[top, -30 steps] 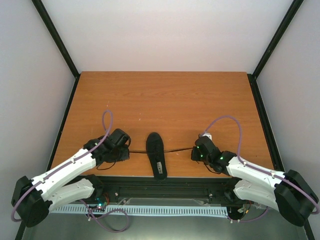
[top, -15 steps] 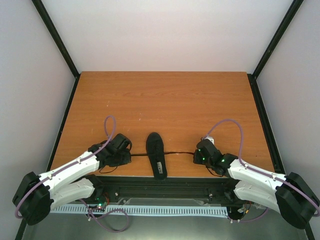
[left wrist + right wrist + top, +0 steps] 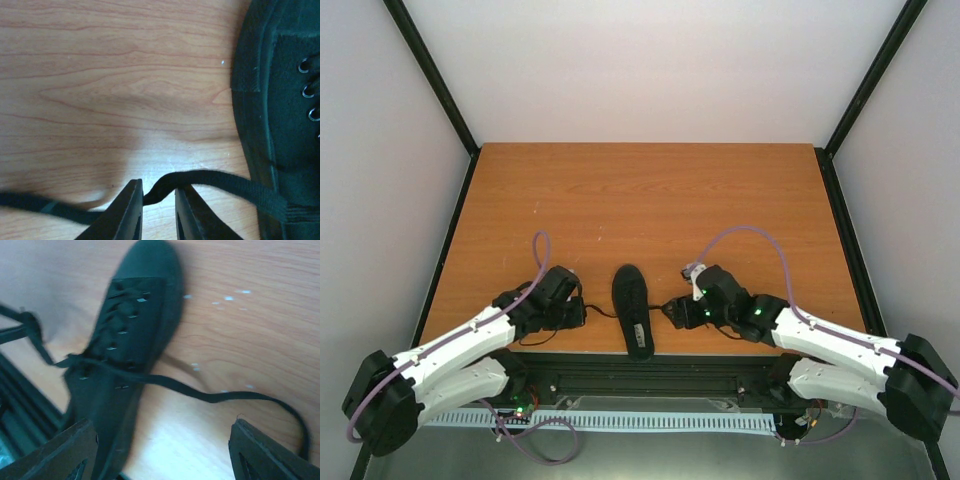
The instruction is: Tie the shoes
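The black shoe (image 3: 632,310) lies near the table's front edge, toe pointing away. My left gripper (image 3: 582,312) sits just left of it. In the left wrist view the left gripper (image 3: 158,187) has its jaws slightly parted, and the left lace (image 3: 225,182) runs from the shoe (image 3: 280,125) and kinks loosely between them. My right gripper (image 3: 672,312) is just right of the shoe. The right wrist view shows the right gripper (image 3: 162,430) wide open and holding nothing. The right lace (image 3: 210,396) lies slack on the wood beyond its fingertips, leading from the shoe (image 3: 130,340).
The wooden table (image 3: 650,200) stretches away behind the shoe. A black rail (image 3: 650,365) runs along the near edge just below the shoe's heel. White enclosure walls with black posts close in the table on three sides.
Both grippers have moved inward toward the shoe, so the taut laces went slack. The right gripper opened wide and let go of its lace. The left jaws parted a little.
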Robot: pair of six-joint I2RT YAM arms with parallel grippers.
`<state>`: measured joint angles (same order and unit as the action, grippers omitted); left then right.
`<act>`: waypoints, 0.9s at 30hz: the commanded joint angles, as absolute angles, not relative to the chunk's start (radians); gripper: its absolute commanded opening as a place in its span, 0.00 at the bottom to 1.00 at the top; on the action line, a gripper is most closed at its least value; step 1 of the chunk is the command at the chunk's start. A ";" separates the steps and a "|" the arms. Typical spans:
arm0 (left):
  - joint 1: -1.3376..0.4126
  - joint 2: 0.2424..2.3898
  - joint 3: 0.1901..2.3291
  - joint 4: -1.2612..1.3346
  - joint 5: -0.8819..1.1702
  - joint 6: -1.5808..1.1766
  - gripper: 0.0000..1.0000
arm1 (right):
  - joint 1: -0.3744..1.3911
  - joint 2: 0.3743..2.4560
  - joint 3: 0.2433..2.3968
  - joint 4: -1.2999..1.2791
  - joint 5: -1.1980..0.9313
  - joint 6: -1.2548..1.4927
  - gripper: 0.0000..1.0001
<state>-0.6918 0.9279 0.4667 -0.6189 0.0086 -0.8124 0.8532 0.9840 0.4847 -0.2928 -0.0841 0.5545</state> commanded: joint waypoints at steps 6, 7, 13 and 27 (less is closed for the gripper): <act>-0.685 0.898 0.468 -0.617 -0.018 -0.811 0.54 | 1.026 1.148 0.565 -0.173 -0.136 0.559 0.72; -0.685 0.888 0.469 -0.619 -0.025 -0.811 0.61 | 1.040 1.182 0.571 -0.166 -0.127 0.563 0.72; -0.685 0.784 0.462 -0.619 -0.063 -0.804 0.95 | 1.090 1.345 0.601 -0.123 -0.041 0.620 0.70; -0.686 0.773 0.475 -0.438 -0.203 -0.689 1.00 | 1.103 1.560 0.770 -0.150 0.220 0.815 0.16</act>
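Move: The knot across the shoe's throat lies about 9 cm left of the right hand, 1 cm back and some 7 cm below. The shoe's toe is roughly 9 cm ahead of that hand, 9 cm left and 7 cm down, while the slack right lace is about 3 cm left, 1 cm ahead and 6 cm down. The left hand still has the left lace at its barely parted fingertips; from it the knot lies about 11 cm right, level fore and aft, and slightly lower. Leftward about 9 cm and down some 6 cm, the right hand swings over onto the shoe's throat, curving back 4 cm before coming forward again, then starts closing its open fingers at the knot. Meanwhile the left fingers spread fully to let go of the left lace; that hand then lifts about 4 cm and eases forward, fingertips tilting forward by 15 degrees. ##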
